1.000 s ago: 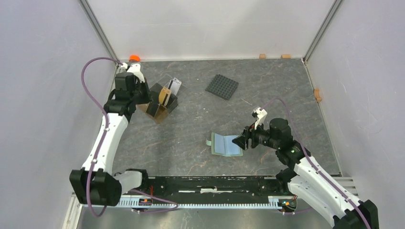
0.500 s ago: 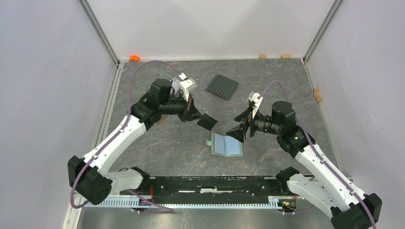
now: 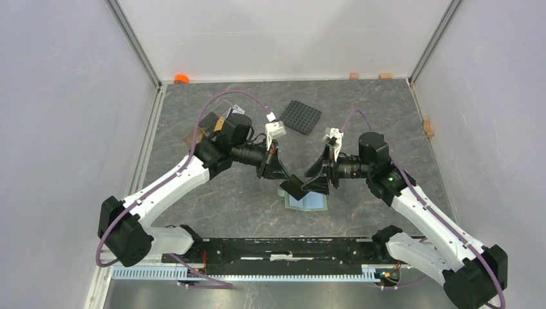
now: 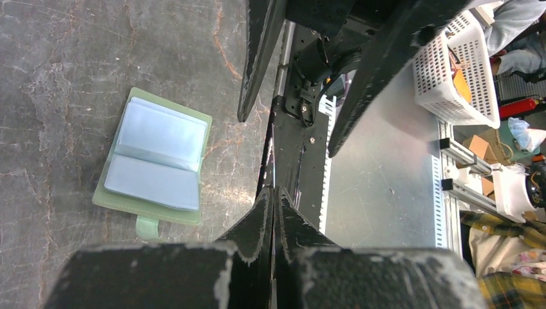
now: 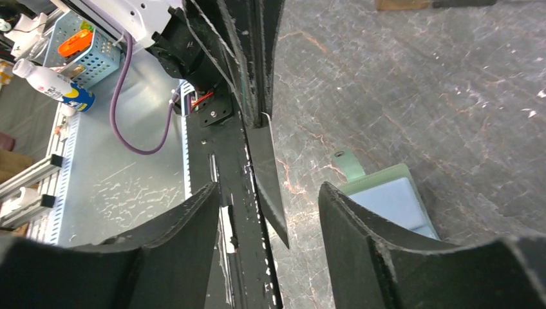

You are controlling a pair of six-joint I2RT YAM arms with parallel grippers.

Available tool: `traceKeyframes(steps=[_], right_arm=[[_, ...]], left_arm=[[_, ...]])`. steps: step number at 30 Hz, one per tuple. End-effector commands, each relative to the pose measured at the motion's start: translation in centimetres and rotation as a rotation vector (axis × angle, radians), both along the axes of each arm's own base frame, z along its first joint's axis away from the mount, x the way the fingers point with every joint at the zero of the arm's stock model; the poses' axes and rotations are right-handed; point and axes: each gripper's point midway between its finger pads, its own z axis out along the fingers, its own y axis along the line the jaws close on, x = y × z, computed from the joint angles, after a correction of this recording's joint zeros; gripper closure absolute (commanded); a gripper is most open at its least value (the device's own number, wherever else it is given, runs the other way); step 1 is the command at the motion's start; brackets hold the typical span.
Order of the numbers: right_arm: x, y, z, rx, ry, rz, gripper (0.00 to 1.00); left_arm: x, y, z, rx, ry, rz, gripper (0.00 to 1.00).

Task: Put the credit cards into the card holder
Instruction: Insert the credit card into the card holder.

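The card holder (image 3: 308,202) lies open on the table, sage-green outside, light blue inside; it also shows in the left wrist view (image 4: 156,156) and the right wrist view (image 5: 388,195). My left gripper (image 3: 281,174) (image 4: 274,194) is shut on a black credit card (image 3: 296,187), held broad side up, well above the holder's left side. That card (image 5: 266,174) hangs between the spread fingers of my right gripper (image 3: 318,181) (image 5: 267,190), touching neither. The right gripper is open, facing the left one. A tan card (image 3: 219,122) sticks up behind the left arm.
A brown tray (image 3: 195,136) sits at the back left, mostly hidden by the left arm. A black studded plate (image 3: 299,117) lies at the back centre. An orange cap (image 3: 181,78) and small wooden blocks (image 3: 353,75) line the far edge.
My left arm swung from the tray at the back left to the centre, carrying the black card. My right gripper rose off the card holder and now straddles the card.
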Motion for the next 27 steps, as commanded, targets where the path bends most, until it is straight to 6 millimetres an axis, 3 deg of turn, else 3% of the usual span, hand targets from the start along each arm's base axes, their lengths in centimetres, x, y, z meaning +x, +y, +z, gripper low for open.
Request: traceKeyframes(steps=[1, 6, 9, 14, 17, 18, 20, 23, 27], right_arm=[[-0.4, 0.7, -0.3, 0.021, 0.026, 0.050, 0.39], [-1.5, 1.7, -0.2, 0.060, 0.033, 0.105, 0.49], [-2.1, 1.9, -1.0, 0.049, 0.060, 0.118, 0.59], [-1.0, 1.9, -2.2, 0.033, 0.074, 0.038, 1.00], [1.2, 0.7, -4.2, -0.049, 0.133, -0.139, 1.00], [1.9, 0.1, -5.0, -0.067, 0.167, -0.190, 1.00], [2.8, -1.2, -6.6, -0.093, 0.228, -0.274, 1.00], [3.5, -3.0, -9.1, -0.126, 0.320, -0.377, 1.00], [3.2, -3.9, -11.5, -0.131, 0.419, -0.429, 1.00]], left_arm=[[-0.8, -0.5, 1.2, -0.048, 0.012, -0.042, 0.98], [-0.9, -0.8, 0.9, -0.041, 0.023, -0.048, 0.98], [-1.0, -1.0, 0.6, -0.031, 0.032, -0.048, 0.98], [-0.2, -1.4, -0.3, -0.003, 0.047, 0.002, 0.95], [1.6, -1.2, -2.2, 0.093, 0.070, 0.106, 0.44], [2.3, -1.1, -3.0, 0.129, 0.080, 0.150, 0.31], [3.8, -0.6, -5.1, 0.213, 0.103, 0.246, 0.21], [5.9, 0.9, -8.6, 0.374, 0.119, 0.390, 0.14], [6.2, 1.9, -11.7, 0.491, 0.176, 0.442, 0.08]])
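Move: The black card is pinched in the left gripper, its middle some 2 cm to the right, 2 cm back and 2 cm below that hand; the opened card holder lies about 7 cm right and 3 cm ahead, 21 cm down. From the open right gripper the card's middle is about 3 cm left, 2 cm back and 2 cm below, and the holder is 2 cm right, 4 cm ahead and 21 cm down. Hold the card almost still in the left gripper while the right slips 2–3 cm back, left and down and pinches its free end; then open the left fingers wide to let go. Sink the right with the card about 7 cm, swinging forward and right over the holder, turning some 20 degrees clockwise; lower the emptied left about 10 cm and forward. ##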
